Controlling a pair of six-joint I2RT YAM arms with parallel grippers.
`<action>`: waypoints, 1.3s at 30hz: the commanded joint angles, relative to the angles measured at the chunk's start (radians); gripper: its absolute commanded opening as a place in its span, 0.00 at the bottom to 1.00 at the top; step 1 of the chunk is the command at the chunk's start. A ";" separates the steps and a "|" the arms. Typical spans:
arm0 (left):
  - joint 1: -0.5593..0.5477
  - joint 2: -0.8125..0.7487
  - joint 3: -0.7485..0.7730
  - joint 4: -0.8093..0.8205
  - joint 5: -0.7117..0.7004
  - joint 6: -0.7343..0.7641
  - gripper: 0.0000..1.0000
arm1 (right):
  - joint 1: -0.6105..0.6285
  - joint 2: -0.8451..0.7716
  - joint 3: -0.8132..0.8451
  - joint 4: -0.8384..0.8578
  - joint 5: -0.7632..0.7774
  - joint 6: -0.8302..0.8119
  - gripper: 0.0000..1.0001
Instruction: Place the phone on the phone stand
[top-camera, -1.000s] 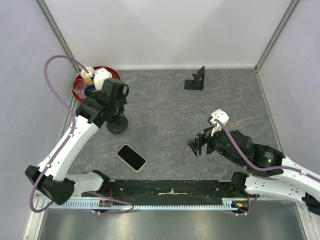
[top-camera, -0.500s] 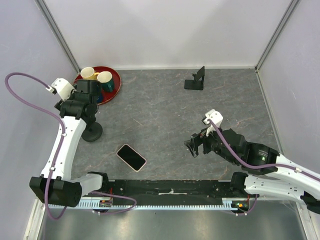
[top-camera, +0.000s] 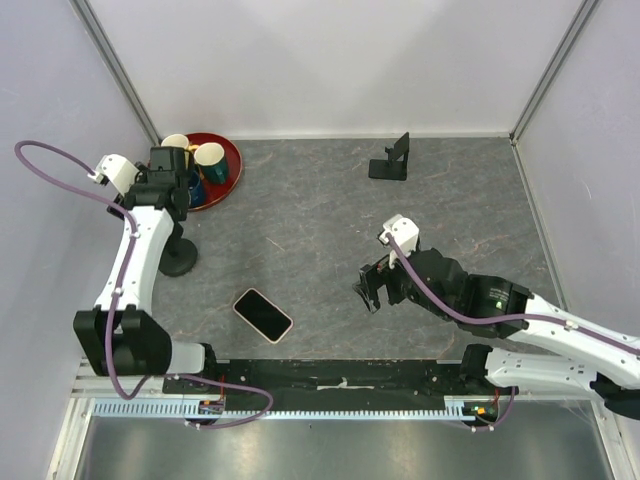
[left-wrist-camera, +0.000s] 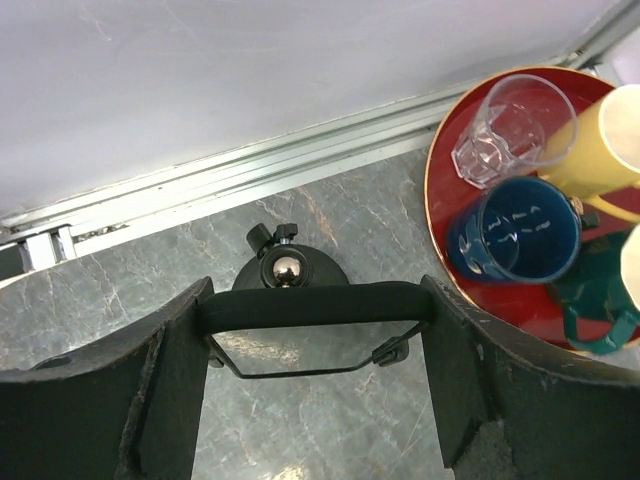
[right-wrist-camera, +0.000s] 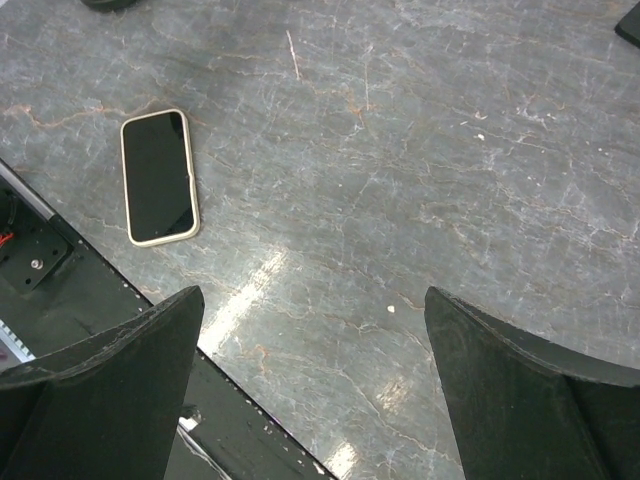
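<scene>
The phone (top-camera: 263, 315), dark screen up in a pale case, lies flat near the table's front edge; it also shows in the right wrist view (right-wrist-camera: 158, 177). The phone stand (top-camera: 390, 160), small and black with an angled back plate, sits at the back of the table. My right gripper (top-camera: 372, 289) hovers open to the right of the phone, nothing between its fingers (right-wrist-camera: 312, 300). My left gripper (top-camera: 172, 200) is at the far left, shut on the padded bar (left-wrist-camera: 315, 302) of a black round-based holder (top-camera: 178, 262).
A red tray (top-camera: 229, 166) with several cups stands in the back left corner, close to the right of my left gripper; its rim (left-wrist-camera: 434, 185) shows in the left wrist view. Walls enclose the table on three sides. A black rail runs along the front edge.
My left arm has swung left toward the wall, taking the round-based holder with it. My right gripper has moved left, closer to the phone. Phone and stand have stayed put.
</scene>
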 joint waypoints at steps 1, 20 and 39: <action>0.070 0.029 0.099 0.131 -0.112 -0.133 0.02 | 0.000 0.036 0.047 0.047 -0.028 -0.004 0.98; 0.090 0.082 0.011 0.573 -0.056 0.194 0.02 | -0.008 0.102 0.055 0.076 -0.042 0.005 0.98; 0.090 0.188 0.095 0.386 -0.134 0.082 0.02 | -0.028 0.108 0.041 0.096 -0.065 0.000 0.98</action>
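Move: Below the left hand, almost directly, hangs the phone stand's round foot, some 24 cm down, the phone still held at the top. The bare table spot it is carried to lies about 7 cm ahead, 4 cm left and 25 cm down. The blue mug is roughly 20 cm ahead and 4 cm right, the red tray's middle some 27 cm ahead and 4 cm right. From the right hand that spot lies about 22 cm ahead, 50 cm left. Keeping its grip on the phone and the stand under it, the left hand carries both about 6.5 cm forward and 4 cm left, sinking only about a centimetre, towards the near side of the tray. The leftward part comes early, the wrist swinging some 5 degrees counter-clockwise and back. The empty, open right hand drifts about 3 cm left and 1.5 cm down. ##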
